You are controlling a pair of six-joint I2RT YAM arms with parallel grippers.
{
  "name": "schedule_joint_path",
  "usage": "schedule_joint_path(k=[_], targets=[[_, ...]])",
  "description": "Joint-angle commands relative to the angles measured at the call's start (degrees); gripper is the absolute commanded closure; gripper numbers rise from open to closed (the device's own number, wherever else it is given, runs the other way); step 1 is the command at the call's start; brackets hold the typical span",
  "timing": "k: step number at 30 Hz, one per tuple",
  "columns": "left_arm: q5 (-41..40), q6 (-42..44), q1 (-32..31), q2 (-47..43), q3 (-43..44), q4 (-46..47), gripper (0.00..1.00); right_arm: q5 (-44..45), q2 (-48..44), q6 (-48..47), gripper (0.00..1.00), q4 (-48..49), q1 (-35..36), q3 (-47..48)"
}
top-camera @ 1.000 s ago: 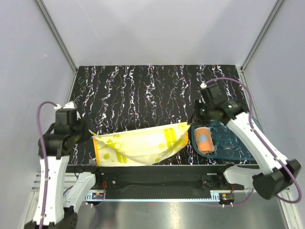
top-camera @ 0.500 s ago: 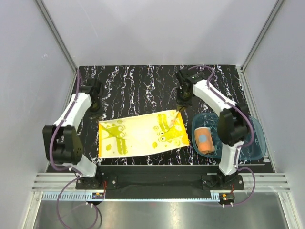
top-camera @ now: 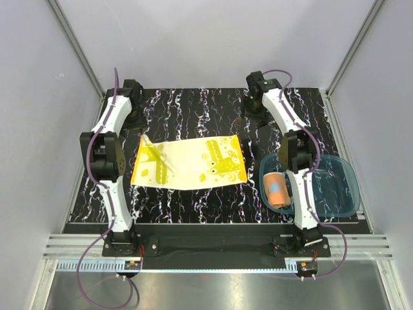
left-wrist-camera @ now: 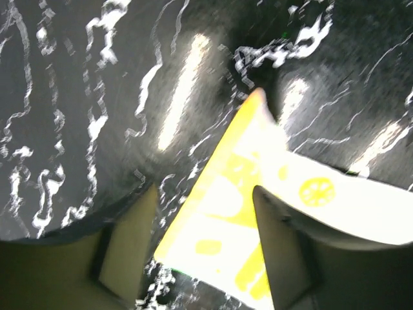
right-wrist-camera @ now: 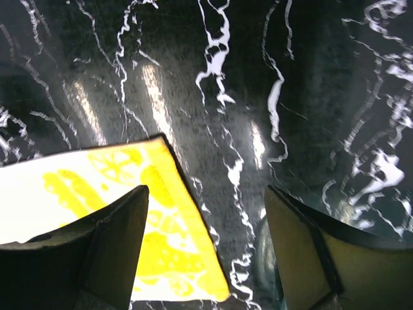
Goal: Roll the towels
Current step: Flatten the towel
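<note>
The yellow towel [top-camera: 187, 161] lies spread flat on the black marbled table. Its far left corner [left-wrist-camera: 251, 161] shows below my left gripper [left-wrist-camera: 203, 223], which is open and hangs above it with nothing held. Its far right corner [right-wrist-camera: 161, 219] lies under my right gripper [right-wrist-camera: 206, 223], also open and empty. In the top view the left gripper [top-camera: 134, 111] and the right gripper [top-camera: 253, 113] stand just beyond the towel's far edge. The orange dotted towel [top-camera: 277, 189] sits rolled up in the tray.
The translucent blue tray [top-camera: 335, 194] stands at the near right, partly off the table's right edge. Both arms stretch from their bases at the near edge along the towel's sides to the back. Grey walls close in the table.
Both grippers have opened and let go of the yellow towel's far corners. The arms reached farther back and the towel now lies flat, farther from the near edge.
</note>
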Motion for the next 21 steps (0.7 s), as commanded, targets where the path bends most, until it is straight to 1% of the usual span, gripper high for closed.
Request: schedule_joint_path(k=[1,2,3,4,5,6,7,8,9,10,11,12,13,14,15,16,17,21], targets=[[-3.47,0.81,0.53,-8.29,-1.59,-1.29,0.30,1.10,-10.47,-1.94,0.21,-0.16,0.17,-4.06],[-3.56,0.11,0.54,-12.58,-3.61,-1.11,0.29,0.14,-15.54,-1.94,0.21,3.25,0.17,-11.06],[-3.57,-0.33,0.62,-15.06,-8.77,-0.76,0.29,-0.56,-18.29,-1.94,0.21,5.28,0.25,-14.78],[-2.70,-0.77,1.93,-17.78,-11.78,0.38,0.29,-1.18,-20.75,-1.94,0.21,7.22,0.17,-18.39],[-1.82,-1.91,2.29,-23.37,-14.94,1.08,0.29,-1.97,-24.95,-1.94,0.21,10.28,0.17,-24.16],[-1.02,-2.44,2.73,-26.56,-18.97,2.05,0.29,-2.76,-26.74,-1.85,0.21,11.18,0.25,-26.57],[1.33,-2.88,3.52,-29.90,-25.89,4.06,0.29,-3.55,-28.32,-1.94,0.21,11.71,0.25,-28.42],[3.01,-4.19,4.13,-35.94,-30.05,5.21,0.29,-4.08,-30.69,-1.94,0.21,12.07,0.25,-31.40],[4.94,-4.73,4.75,-38.70,-33.39,6.18,0.30,-4.43,-31.67,-2.02,0.21,12.16,0.34,-32.65],[8.18,-5.43,5.88,-41.25,-39.43,7.67,0.31,-4.70,-32.72,-2.11,0.21,12.25,0.26,-34.05],[9.34,-6.65,6.24,-45.54,-42.02,8.20,0.31,-5.66,-34.82,-2.03,0.21,12.94,0.25,-36.94],[12.05,-6.93,6.60,-47.23,-44.30,8.99,0.31,-6.02,-36.06,-1.85,0.21,13.30,0.34,-38.53],[13.30,-7.28,7.64,-49.68,-48.94,10.57,0.31,-6.63,-37.11,-1.76,0.21,13.82,0.26,-40.12],[15.14,-7.54,8.44,-50.49,-50.90,11.63,0.31,-7.07,-39.30,-1.59,0.21,14.96,0.25,-43.09],[20.55,-7.37,9.58,-50.94,-53.09,13.90,0.31,-7.34,-40.37,-1.41,0.21,15.41,0.25,-44.51],[22.34,-7.37,11.59,-51.03,-54.77,14.70,0.31,-7.43,-41.16,-1.58,0.21,15.76,0.25,-45.74],[23.41,-7.63,12.31,-50.94,-57.22,15.50,0.31,-7.43,-42.39,-1.67,0.21,16.11,0.25,-47.58],[25.52,-8.51,14.07,-50.24,-61.11,21.64,0.32,-7.95,-44.07,-1.85,0.21,16.37,0.25,-50.23]])
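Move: The yellow towel lies spread out, let go, with its near left corner some 17 cm back from the left hand, 2 cm to its right and 9 cm below. Its far left corner is about 5 cm ahead and 5 cm right. From the right hand the towel's near right corner is roughly 21 cm back, 7 cm left and 8 cm below; the rolled orange towel lies 24 cm back and 7 cm right, the tub 23 cm back and 22 cm right. The towel's near left corner draws the left hand, which swings back about 20 cm, arching up some 6 cm and then sinking beside that corner, turning a little counter-clockwise and tipping its left side down some 20 degrees. The right hand pulls back 13 cm and rises, easing off towards the near right corner. Both stay open and empty. ##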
